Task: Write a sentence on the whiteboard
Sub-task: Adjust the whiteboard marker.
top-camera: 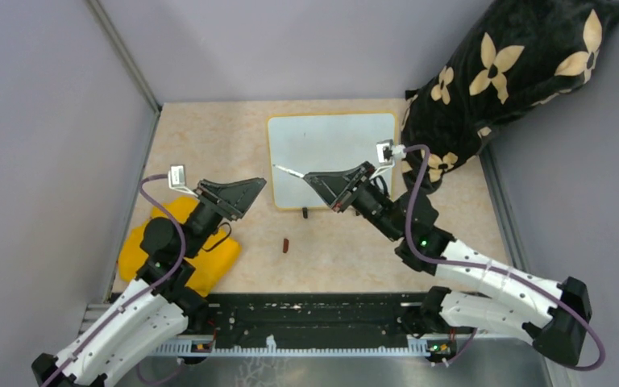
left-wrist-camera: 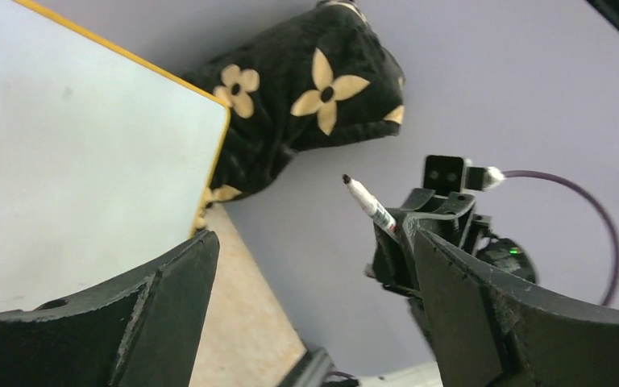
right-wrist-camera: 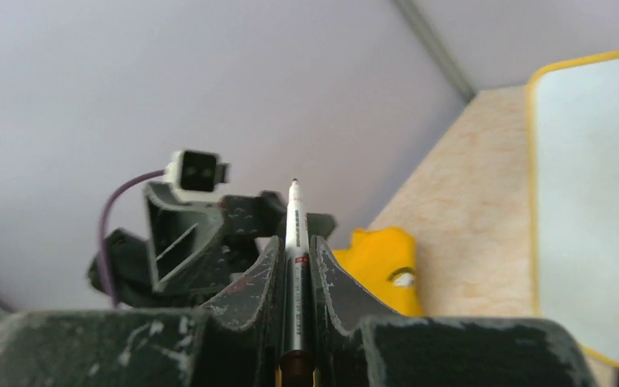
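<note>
The whiteboard (top-camera: 330, 153) lies flat at the middle back of the table, yellow-framed; its face looks plain white and the sentence is out of view. It also fills the left of the left wrist view as the whiteboard (left-wrist-camera: 81, 161) and the right edge of the right wrist view as the whiteboard (right-wrist-camera: 592, 201). My right gripper (top-camera: 313, 177) hovers over the board's near left part, shut on a thin white marker (top-camera: 290, 172) whose tip points left. The right gripper (right-wrist-camera: 294, 250) clamps the marker (right-wrist-camera: 294, 218) between its jaws. My left gripper (top-camera: 251, 189) is open and holds nothing, left of the board. Its jaws stand wide apart around the left gripper (left-wrist-camera: 314, 310), facing the marker (left-wrist-camera: 368, 205).
A small dark cap (top-camera: 286, 244) lies on the table in front of the board. A yellow soft object (top-camera: 179, 246) sits under the left arm. A black cushion with cream flowers (top-camera: 508, 72) leans at the back right, touching the board's corner. Grey walls close in both sides.
</note>
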Controlling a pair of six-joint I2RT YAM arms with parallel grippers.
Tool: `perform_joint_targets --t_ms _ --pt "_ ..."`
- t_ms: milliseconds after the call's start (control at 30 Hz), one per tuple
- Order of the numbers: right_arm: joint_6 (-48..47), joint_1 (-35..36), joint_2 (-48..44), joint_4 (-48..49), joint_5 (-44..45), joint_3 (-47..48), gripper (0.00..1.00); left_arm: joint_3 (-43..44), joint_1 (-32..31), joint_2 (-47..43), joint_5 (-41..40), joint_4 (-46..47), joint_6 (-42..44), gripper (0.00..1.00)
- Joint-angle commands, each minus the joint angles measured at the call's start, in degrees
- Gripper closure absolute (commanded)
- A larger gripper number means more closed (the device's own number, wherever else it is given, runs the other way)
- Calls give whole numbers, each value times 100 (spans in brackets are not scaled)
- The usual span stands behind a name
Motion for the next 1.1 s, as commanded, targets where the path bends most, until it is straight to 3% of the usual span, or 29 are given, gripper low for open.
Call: perform_joint_targets --t_ms 0,133,267,400,533,700,867,1067 --pt "-898 40 -539 -2296 1642 646 100 559 1 -338 -721 -1388 1695 5" --pt "-1317 41 -579 -3885 3099 988 100 1320 1 -6 -1371 -2554 3054 4" --pt "-1497 36 -302 -4762 4062 1252 100 1960 2 672 -1842 -3314 3984 4" --pt "-1379 60 -160 -4860 4557 1240 100 2283 3 1267 -2181 -3456 4427 5" --pt "-1661 103 -281 -4234 4598 932 100 2438 12 1650 -2192 -3086 4719 4" --pt "-1703 103 -234 -3924 4406 817 100 2584 227 2337 -1579 -2565 4898 3" --pt "-1572 103 -508 -3580 4210 511 100 2284 1277 2641 157 -2028 4011 3" --pt "-2174 101 -757 -3347 3425 222 100 1622 2047 2803 1370 -1212 3522 3"
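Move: The right hand holds the marker, and the whiteboard's middle lies some 28 cm ahead of it, 6 cm to its right and 28 cm below. The brown cap is on the table about 7 cm ahead of that hand, 7 cm to its left and 37 cm down. From the open left hand, the whiteboard is about 26 cm ahead, 16 cm to the right and 26 cm below, the cap roughly 6 cm ahead, 4 cm right and 35 cm down. Swinging about 12 cm to the right while sinking some 11 cm and reaching forward, the right hand keeps its pinch on the marker and turns clockwise, levelling until the pen tip points ahead at the whiteboard, then nearly stops. The left arm, already open and clear of the pen, sweeps forward about 15 cm, lower and a little left, rolling level with fingers still wide. ##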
